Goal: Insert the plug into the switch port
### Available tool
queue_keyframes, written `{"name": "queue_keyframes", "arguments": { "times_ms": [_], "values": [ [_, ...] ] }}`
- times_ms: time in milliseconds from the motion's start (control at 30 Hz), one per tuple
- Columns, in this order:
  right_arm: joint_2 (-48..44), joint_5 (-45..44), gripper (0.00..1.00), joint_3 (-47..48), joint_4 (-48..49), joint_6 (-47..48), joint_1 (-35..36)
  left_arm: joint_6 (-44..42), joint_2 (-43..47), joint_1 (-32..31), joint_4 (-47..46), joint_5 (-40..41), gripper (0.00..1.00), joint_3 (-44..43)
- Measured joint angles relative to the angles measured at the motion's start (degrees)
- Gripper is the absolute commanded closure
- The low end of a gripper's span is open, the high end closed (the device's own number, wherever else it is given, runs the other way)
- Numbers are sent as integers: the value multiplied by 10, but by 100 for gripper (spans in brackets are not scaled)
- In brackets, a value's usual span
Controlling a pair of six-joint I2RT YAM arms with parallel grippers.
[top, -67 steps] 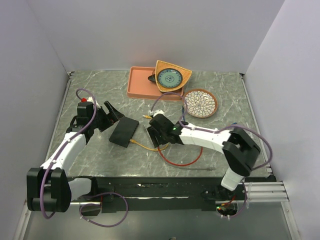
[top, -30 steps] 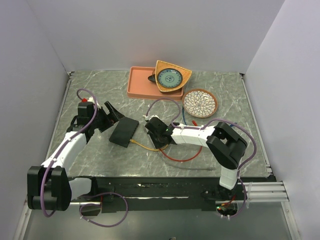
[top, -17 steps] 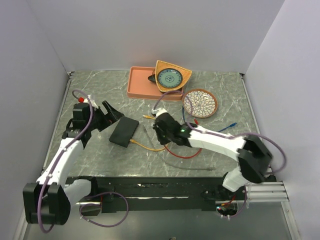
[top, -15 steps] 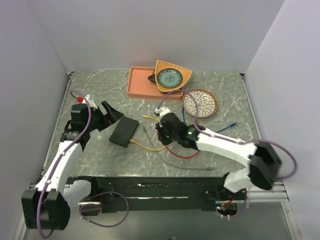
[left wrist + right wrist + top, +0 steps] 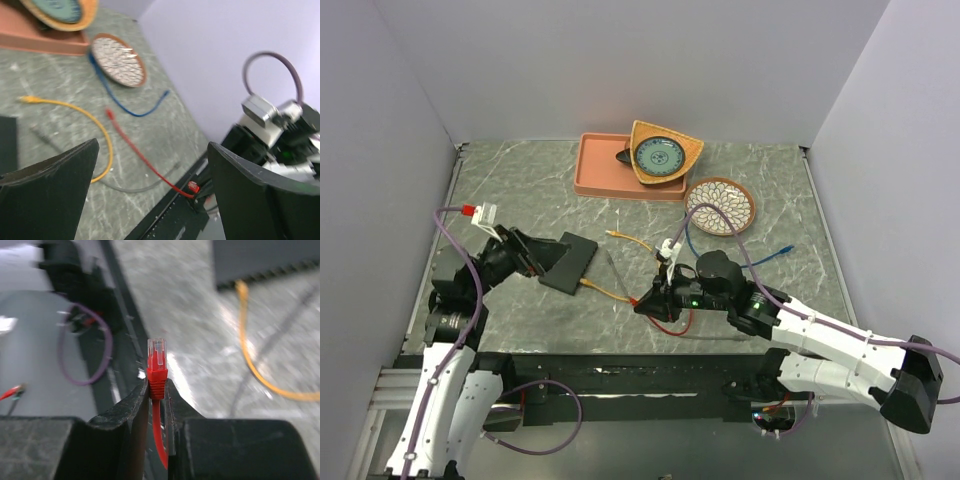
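Note:
The switch (image 5: 570,262) is a flat black box lying left of the table's middle; its socket edge shows at the top of the right wrist view (image 5: 265,257). A yellow cable (image 5: 610,292) runs into its right edge. My right gripper (image 5: 642,300) hovers near the table's front, right of the switch, shut on the red plug (image 5: 156,360). The plug's clear tip sticks out beyond the fingertips, and its red cable (image 5: 665,322) trails behind. My left gripper (image 5: 535,255) stands wide open just left of the switch, with nothing between its fingers (image 5: 50,190).
A salmon tray (image 5: 595,180) with an orange bowl (image 5: 660,155) leaning on it sits at the back. A patterned plate (image 5: 720,205) lies to its right. A blue cable (image 5: 775,252) and a grey cable (image 5: 710,338) lie loose on the marble top.
My right arm has swung out and carried the red plug toward the table's near edge. My left arm has risen and drawn back slightly, its gripper still open beside the switch.

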State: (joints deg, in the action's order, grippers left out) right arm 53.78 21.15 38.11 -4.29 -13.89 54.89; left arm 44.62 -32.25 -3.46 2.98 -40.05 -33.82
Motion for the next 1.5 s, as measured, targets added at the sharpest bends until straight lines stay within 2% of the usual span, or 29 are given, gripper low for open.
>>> {"name": "queue_keyframes", "arguments": {
  "times_ms": [167, 267, 367, 467, 600, 733, 1000, 1133, 1233, 1367, 1467, 1500],
  "values": [
    [-2, 76, 100, -4, 77, -17, 0, 14, 16, 0, -63, -86, 2, 21],
    [-3, 102, 100, -20, 121, -28, 0, 26, 27, 0, -107, -130, 1, 63],
    [-2, 116, 100, -28, 137, -37, 0, 72, 33, -1, -174, -173, 1, 125],
    [-2, 116, 100, -28, 142, -39, 0, 95, 33, -3, -198, -189, 1, 142],
    [6, 87, 100, -18, 119, -38, 2, 83, 32, -5, -189, -187, 3, 120],
    [17, -19, 100, 18, 46, -24, 21, 63, 32, -11, -166, -174, 3, 97],
    [81, -339, 100, 103, -87, -1, 101, 7, 22, -34, -57, -108, 2, 68],
    [168, -518, 100, 147, -167, 0, 169, -9, -13, -49, -28, -75, 1, 53],
    [242, -611, 100, 181, -220, -2, 203, -20, -49, -63, -2, -43, 1, 37],
    [297, -641, 100, 196, -241, 8, 216, -37, -108, -76, 29, 4, 0, 6],
    [294, -613, 100, 194, -222, 34, 216, -46, -147, -82, 45, 46, 0, -14],
    [288, -599, 100, 191, -204, 45, 216, -49, -160, -82, 49, 60, 4, -19]
  ]
}}
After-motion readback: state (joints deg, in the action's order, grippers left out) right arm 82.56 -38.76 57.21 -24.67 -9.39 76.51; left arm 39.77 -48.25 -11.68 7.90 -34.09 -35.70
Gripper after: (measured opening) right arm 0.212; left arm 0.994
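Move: The switch's middle lies about 20 cm ahead of the right hand, some 18 cm to its left and 19 cm below; the right fingers already hold the red plug. From that hand, the yellow plug at the switch's edge sits roughly 14 cm ahead, 14 cm left, and the grey cable's tip some 22 cm ahead, 8 cm left, both 20 cm below. From the open left hand the switch is about 11 cm ahead, 1 cm right and 27 cm below. Keeping the red plug pinched, the right hand first draws back and up about 3 cm each, then goes some 9 cm forward and 10 cm down towards the switch, its fingers swinging from pointing left to forward and steeper down. The left hand backs off 5 cm and some 3 cm right, turning clockwise, then goes forward 8 cm and down towards the switch, fingers wide open and tipping down. ##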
